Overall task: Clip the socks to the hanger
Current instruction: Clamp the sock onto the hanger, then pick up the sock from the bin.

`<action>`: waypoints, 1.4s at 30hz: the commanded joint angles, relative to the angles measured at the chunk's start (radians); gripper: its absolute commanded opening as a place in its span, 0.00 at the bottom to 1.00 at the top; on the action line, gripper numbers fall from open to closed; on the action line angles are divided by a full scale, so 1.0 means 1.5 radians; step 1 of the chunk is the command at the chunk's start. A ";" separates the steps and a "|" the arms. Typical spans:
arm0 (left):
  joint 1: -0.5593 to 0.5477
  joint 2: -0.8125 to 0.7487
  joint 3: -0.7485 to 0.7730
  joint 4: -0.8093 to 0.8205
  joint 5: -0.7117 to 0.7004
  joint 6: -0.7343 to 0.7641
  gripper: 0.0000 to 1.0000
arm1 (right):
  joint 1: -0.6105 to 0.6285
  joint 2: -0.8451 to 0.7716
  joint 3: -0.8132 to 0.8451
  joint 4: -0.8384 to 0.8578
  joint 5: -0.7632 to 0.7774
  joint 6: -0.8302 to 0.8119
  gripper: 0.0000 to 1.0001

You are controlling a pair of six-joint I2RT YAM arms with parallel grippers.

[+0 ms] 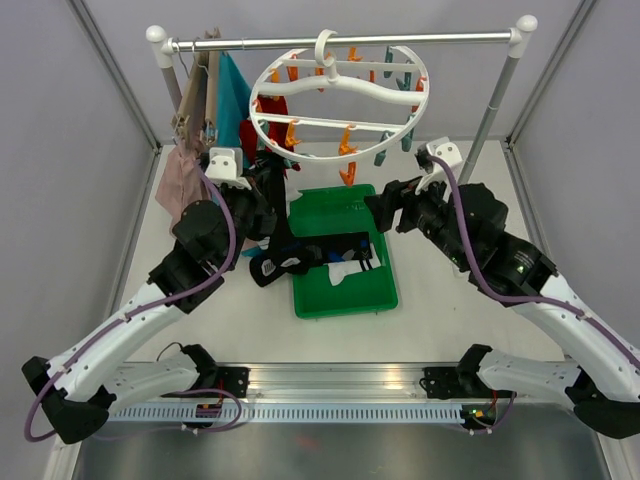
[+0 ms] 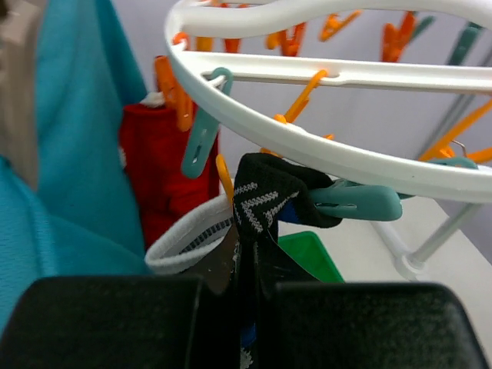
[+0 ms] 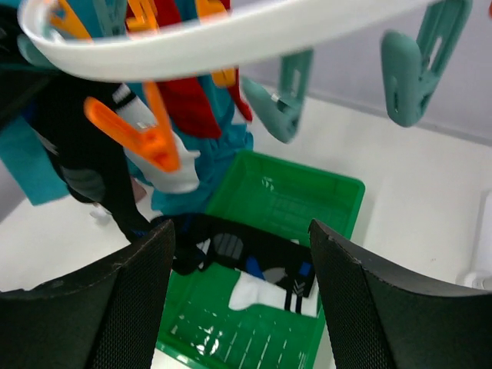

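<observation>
The round white hanger (image 1: 340, 95) hangs from the rail with orange and teal clips. My left gripper (image 2: 250, 286) is shut on a black sock with white chevrons (image 2: 263, 196), held up under the ring (image 2: 323, 150). A teal clip (image 2: 355, 201) bites that sock's top edge. A red sock (image 2: 163, 165) hangs from an orange clip (image 2: 174, 91) beside it. My right gripper (image 3: 240, 231) is open with nothing between its fingers, just under the ring (image 3: 231, 34) and above the tray. More black socks (image 3: 254, 250) and a white one (image 3: 270, 294) lie in the tray.
The green tray (image 1: 345, 292) sits mid-table with a black sock (image 1: 272, 265) draped over its left edge. A teal cloth (image 1: 232, 95) and a pink garment (image 1: 182, 175) hang at the rail's left end. Free teal clips (image 3: 415, 69) dangle near my right gripper.
</observation>
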 commanded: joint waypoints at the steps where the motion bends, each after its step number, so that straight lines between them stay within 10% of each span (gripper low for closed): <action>1: 0.005 0.006 0.053 -0.071 -0.121 0.003 0.02 | -0.003 0.006 -0.034 -0.027 0.012 0.016 0.77; 9: 0.005 0.056 0.084 -0.059 -0.223 0.061 0.02 | -0.002 0.047 -0.132 -0.003 0.001 0.044 0.76; 42: 0.008 0.064 0.074 0.018 -0.129 0.069 0.08 | -0.034 0.383 -0.285 0.176 0.149 0.537 0.74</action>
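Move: For the right hand, the black sock in the green bin lies about 38 cm below, 8 ahead and 5 to the left; the white sock lies some 3 cm nearer, 1 cm farther right. The hanger's near rim is roughly 8 cm ahead, 6 left and 6 above. The left hand pinches a dark sock; its teal clip sits about 5 cm ahead, 4 right and 3 up, the red sock some 12 straight ahead at nearly the same height. Down from beneath the hanger, the right arm drops about 33 cm towards the black sock in the bin, fingers staying open, easing some 5 cm forward while tipping down and swinging clockwise. The left hand keeps its pinch on the dark sock, drawing it about 4 cm left and 3 forward with a counter-clockwise turn, then sinks slightly and starts back right. ##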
